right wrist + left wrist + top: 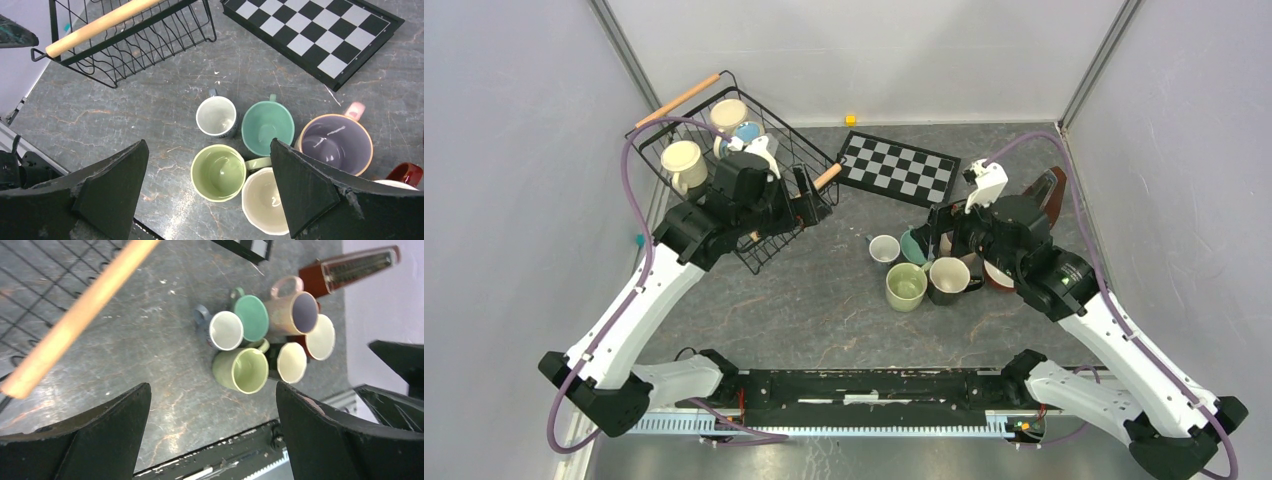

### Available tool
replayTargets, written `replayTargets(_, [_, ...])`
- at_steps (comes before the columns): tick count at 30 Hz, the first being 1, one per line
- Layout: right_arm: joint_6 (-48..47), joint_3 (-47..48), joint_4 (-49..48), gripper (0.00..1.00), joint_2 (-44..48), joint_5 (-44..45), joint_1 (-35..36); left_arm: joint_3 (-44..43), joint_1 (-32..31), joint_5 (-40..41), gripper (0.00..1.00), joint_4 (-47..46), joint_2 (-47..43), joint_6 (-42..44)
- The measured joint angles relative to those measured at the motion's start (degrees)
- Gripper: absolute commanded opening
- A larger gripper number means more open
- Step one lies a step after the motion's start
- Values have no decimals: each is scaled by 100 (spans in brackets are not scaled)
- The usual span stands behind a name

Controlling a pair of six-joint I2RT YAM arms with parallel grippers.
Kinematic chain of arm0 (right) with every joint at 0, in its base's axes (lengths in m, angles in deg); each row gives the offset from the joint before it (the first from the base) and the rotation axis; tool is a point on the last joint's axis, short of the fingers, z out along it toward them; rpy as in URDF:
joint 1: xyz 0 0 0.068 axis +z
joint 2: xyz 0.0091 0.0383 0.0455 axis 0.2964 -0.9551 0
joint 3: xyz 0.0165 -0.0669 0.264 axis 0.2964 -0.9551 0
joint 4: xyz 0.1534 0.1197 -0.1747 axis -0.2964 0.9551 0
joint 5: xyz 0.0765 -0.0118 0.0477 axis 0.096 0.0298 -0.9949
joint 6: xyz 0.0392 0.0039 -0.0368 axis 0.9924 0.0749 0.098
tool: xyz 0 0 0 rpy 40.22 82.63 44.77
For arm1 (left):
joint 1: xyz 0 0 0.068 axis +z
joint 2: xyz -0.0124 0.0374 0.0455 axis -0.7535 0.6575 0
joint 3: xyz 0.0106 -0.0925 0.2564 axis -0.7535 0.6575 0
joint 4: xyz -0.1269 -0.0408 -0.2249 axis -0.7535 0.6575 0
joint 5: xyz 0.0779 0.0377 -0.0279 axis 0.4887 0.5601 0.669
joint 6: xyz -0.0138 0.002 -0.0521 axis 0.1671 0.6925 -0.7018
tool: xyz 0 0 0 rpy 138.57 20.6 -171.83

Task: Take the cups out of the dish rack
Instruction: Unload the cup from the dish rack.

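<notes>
The dish rack (769, 245) (150, 45) stands at the back left with a cream cup (684, 160), a beige cup (729, 112) and a blue cup (747, 131) in it. My left gripper (807, 203) (212, 387) is open and empty over the rack's right side, by its wooden handle (75, 320). On the table stand several cups: white (216, 116), teal (267, 127), light green (218, 172), black with cream inside (265, 200), and pink with purple inside (336, 145). My right gripper (946, 240) (208, 145) hangs open above them, holding nothing.
A checkered board (896, 168) (320, 35) lies behind the cups. A brown metronome (350, 270) (1049, 195) stands to the right of them, and a red cup (407, 172) shows at the edge of the right wrist view. A small yellow cube (850, 120) sits by the back wall.
</notes>
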Motion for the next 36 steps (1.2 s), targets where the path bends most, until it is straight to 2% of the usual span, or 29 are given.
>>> replayTargets(5, [-70,-2,-192,98,9,-76,0,-275,15,820,100,348,116,-24])
replayTargets(10, [-122,-28,-385,98,9,-232,0,-1045,144,1738,100,612,719,-216])
replayTargets(13, [-138,-68,-446,98,11,-313,0,-1346,372,2028,100,623,1108,-343])
replayTargets(25, [-157,-131,-479,98,57,-514,0,-2319,1849,2155,100,645,2876,-763])
replayTargets(36, [-160,-151,-472,98,111,-660,0,-3713,2586,2245,100,654,4594,-1390])
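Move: The blue cup in the dish rack lies about 32 cm ahead of my left hand, 19 cm to its left and some 23 cm below. One cream cup stands about 7 cm beyond the blue cup and 7 cm to its left, another about 9 cm nearer and 15 cm to its left. The middle of the rack's near wooden handle is 10 cm ahead, 5 cm left and 18 cm below my left hand. From my right hand the blue cup is about 33 cm ahead, 43 cm left and 22 cm below. I swing my empty left hand forward and to the left, about 24 cm out and 17 cm across. It rises slightly at first to pass over the rack's near handle, then sinks as it heads in towards the blue cup. On the way I turn the wrist roughly 50 degrees counter-clockwise and tip the fingers somewhat further down. The fingers stay wide open and touch nothing yet. ##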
